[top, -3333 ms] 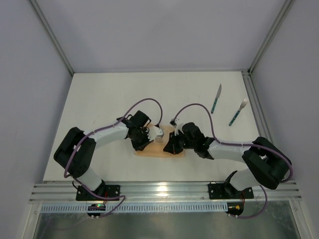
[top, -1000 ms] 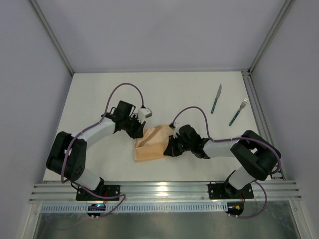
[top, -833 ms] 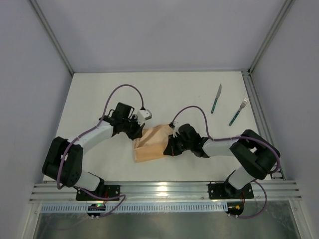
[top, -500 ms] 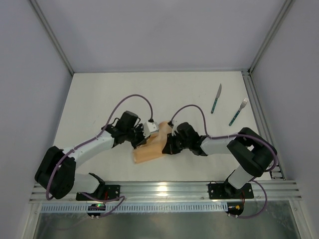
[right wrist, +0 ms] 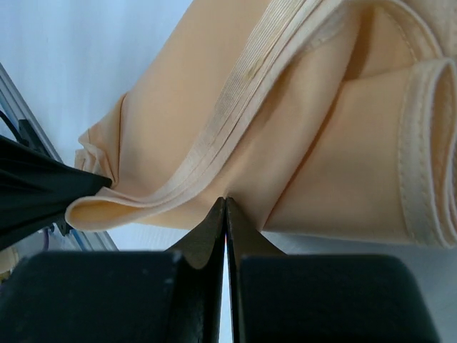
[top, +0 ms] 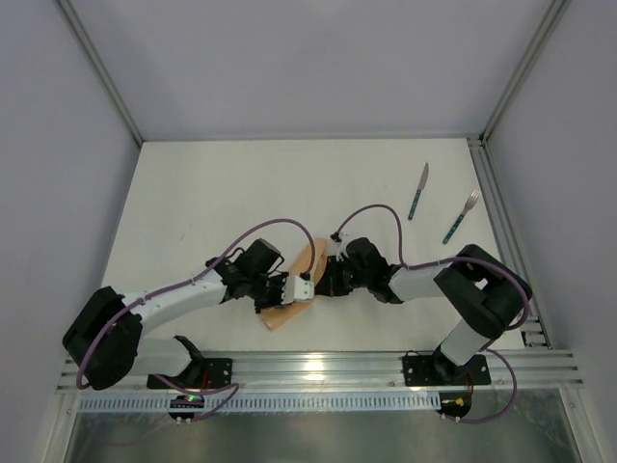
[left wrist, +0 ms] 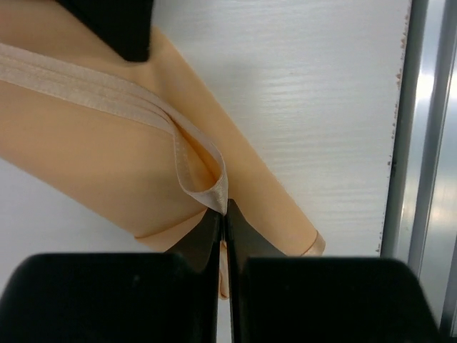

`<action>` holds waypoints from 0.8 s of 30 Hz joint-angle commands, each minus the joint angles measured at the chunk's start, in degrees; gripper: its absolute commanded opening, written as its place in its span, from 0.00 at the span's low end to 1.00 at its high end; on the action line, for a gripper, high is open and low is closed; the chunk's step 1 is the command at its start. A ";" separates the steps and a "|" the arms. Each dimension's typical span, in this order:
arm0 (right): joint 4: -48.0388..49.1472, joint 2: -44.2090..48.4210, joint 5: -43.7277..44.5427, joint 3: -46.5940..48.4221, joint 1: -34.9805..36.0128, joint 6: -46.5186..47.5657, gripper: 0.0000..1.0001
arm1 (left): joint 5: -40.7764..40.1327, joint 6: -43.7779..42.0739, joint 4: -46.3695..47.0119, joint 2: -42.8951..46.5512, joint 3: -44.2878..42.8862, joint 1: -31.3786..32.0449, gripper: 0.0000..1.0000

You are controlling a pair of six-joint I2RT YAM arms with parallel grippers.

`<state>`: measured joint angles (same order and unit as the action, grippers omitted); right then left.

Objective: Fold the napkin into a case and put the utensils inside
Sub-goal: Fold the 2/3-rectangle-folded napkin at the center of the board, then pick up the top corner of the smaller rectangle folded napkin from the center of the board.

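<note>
The peach-orange napkin (top: 278,316) lies bunched into a narrow, slanted strip between my two grippers near the table's front. My left gripper (top: 305,287) is shut on a folded hem corner of the napkin (left wrist: 107,143), held up off the layers below. My right gripper (top: 326,280) is shut on the napkin (right wrist: 321,143) at a fold on its right side. The two grippers stand almost tip to tip. The utensils lie apart at the far right: the knife (top: 417,191) and the fork (top: 461,217), each with a teal handle.
An aluminium rail (top: 308,371) runs along the near edge, also seen as the rail (left wrist: 421,143) just right of the cloth. Grey walls and a frame post (top: 492,203) bound the white table on the other sides. Purple cables loop above both wrists.
My left gripper has carried the napkin's left edge rightward and toward the front, over the rest of the cloth. The napkin has narrowed from a wide patch to a slanted strip. The right gripper has barely moved.
</note>
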<state>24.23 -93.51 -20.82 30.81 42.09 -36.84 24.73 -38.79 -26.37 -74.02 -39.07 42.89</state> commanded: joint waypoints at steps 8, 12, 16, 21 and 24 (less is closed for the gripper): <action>4.25 -2.55 1.92 -2.33 -0.78 -3.50 0.04 | -3.90 -4.54 -1.58 -3.59 2.33 7.73 0.00; 1.35 -0.27 2.19 -1.89 -1.83 -1.57 0.05 | -4.60 -4.81 -1.49 -3.76 3.38 7.73 0.00; -3.02 5.07 -0.36 -1.37 -4.55 1.06 0.09 | -5.31 -4.72 -1.05 -3.15 4.17 7.73 0.00; -16.81 12.65 0.34 3.72 -8.24 9.57 0.24 | -5.04 -4.46 -0.17 -3.32 4.53 7.73 0.00; -19.04 13.71 0.34 5.22 -10.52 11.00 0.38 | -4.78 -4.46 -0.08 -3.59 4.44 7.73 0.00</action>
<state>11.07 -81.97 -21.15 32.64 33.23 -30.81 21.41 -42.54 -25.78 -76.60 -36.49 50.50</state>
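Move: The left hand still pinches a turned-over edge of the napkin; the near end where it is to be laid is about 4 cm back, 1 cm left and 3 cm below. The right gripper stands some 4 cm ahead and 8 cm to the right of this hand, and the board's near edge about 10 cm straight back. From the right hand, its shut fingertips at the napkin's right edge, the napkin's middle lies about 5 cm left, level fore and aft and at about the same height. Back towards the near end of the napkin and down goes the left hand, some 3 cm each way, turning clockwise about 10 degrees and keeping its pinch on the edge, then it stays there. The right hand at first barely stirs at the napkin's right edge; then it comes free, speeding up to the right, upward and forward, away from the napkin, fingers opening about a third. ##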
